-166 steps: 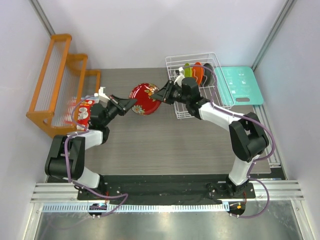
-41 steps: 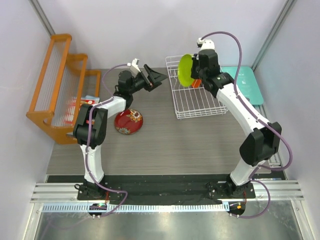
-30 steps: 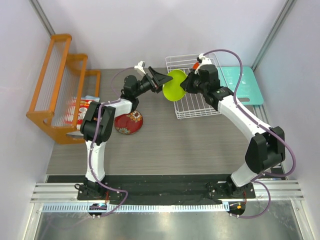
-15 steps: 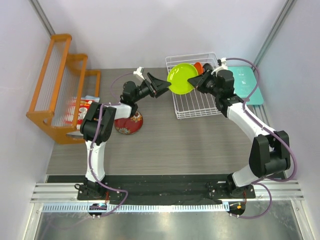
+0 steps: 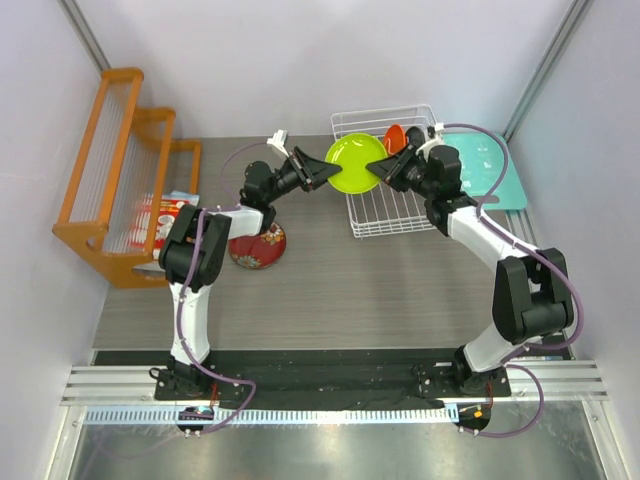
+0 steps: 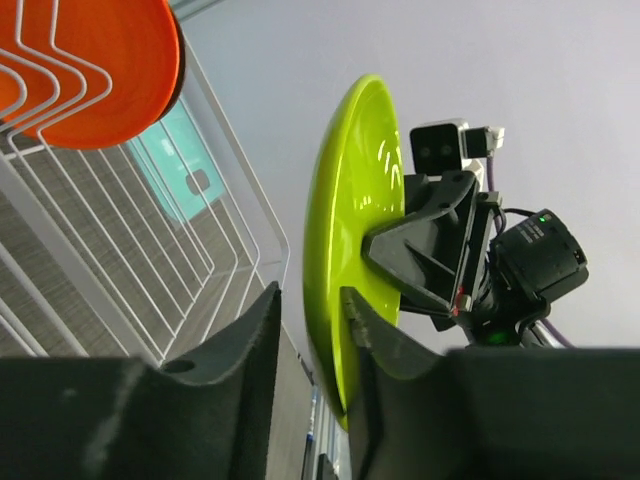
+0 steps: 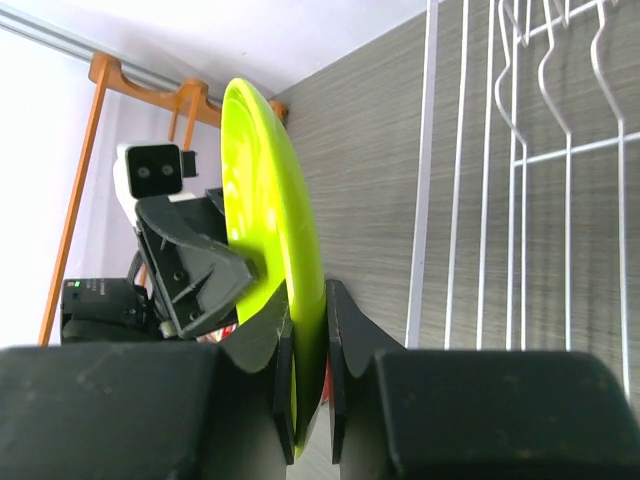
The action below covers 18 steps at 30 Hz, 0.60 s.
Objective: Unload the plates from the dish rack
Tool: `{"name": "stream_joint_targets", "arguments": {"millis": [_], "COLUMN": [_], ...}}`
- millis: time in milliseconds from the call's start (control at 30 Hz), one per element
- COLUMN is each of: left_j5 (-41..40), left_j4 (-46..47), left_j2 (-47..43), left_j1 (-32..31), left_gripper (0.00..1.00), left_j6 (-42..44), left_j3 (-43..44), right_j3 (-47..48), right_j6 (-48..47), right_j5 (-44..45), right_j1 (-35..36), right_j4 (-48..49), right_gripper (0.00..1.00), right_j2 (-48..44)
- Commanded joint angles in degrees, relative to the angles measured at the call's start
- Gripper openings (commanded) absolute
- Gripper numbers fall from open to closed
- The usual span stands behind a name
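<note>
The lime-green plate [image 5: 355, 163] hangs in the air over the left end of the white wire dish rack [image 5: 400, 205]. My right gripper [image 5: 385, 170] is shut on its right rim; in the right wrist view both pads pinch the plate [image 7: 265, 190]. My left gripper [image 5: 322, 172] straddles the opposite rim. In the left wrist view one finger [image 6: 355, 320] touches the plate [image 6: 350, 230], and a gap shows on the other side. The orange plate [image 5: 396, 137] stands in the rack's far end. The red floral plate [image 5: 258, 245] lies on the table.
An orange stepped wooden rack [image 5: 110, 160] stands at the far left with a red-and-white packet [image 5: 160, 220] at its foot. A teal board [image 5: 495, 170] lies right of the dish rack. Grey walls close in on three sides.
The right gripper raised the green plate over the rack's left end. The left gripper followed and put its open jaws around the plate's left rim.
</note>
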Motion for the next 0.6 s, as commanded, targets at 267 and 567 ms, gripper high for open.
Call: {"name": "stream_joint_targets", "arguments": {"millis": [267,567], "left_j5": [-0.41,-16.54], "left_j4": [-3.54,-36.72], "left_j2": [-4.63,-20.09], "left_j1": [-0.89,-0.89], "left_gripper": [0.0,0.0], "left_j6": [5.72,27.69], "left_j3": [1.03,-6.35], "right_j3": [1.17,10.3], "right_j6": [1.99,-12.51], "right_j5": [-8.38,3.45], "right_j1": [0.3,-0.14], "right_j4": [5.95,-14.51], "right_gripper": [0.02,0.68], "right_j2": [2.07,-0.65]}}
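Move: Just off the left fingers, which are partly closed around its left edge, the green plate's middle lies about 5 cm right and 2 cm ahead at their height. The right hand pinches the opposite edge, its middle about 5 cm left and 2 cm ahead. From the left hand, the orange plate stands some 15 cm right, 9 cm ahead and 10 cm lower in the dish rack; the red plate lies about 19 cm left, 16 cm back and 20 cm down. Shutting on the left edge of the green plate, the left fingers take a pinch while the right hand keeps its own grip and both hands sink roughly 2 cm. Only then do the right fingers open wide and let go; the left hand begins to draw about 1 cm left, away from the right hand, rolling its left side up some 15 degrees. ##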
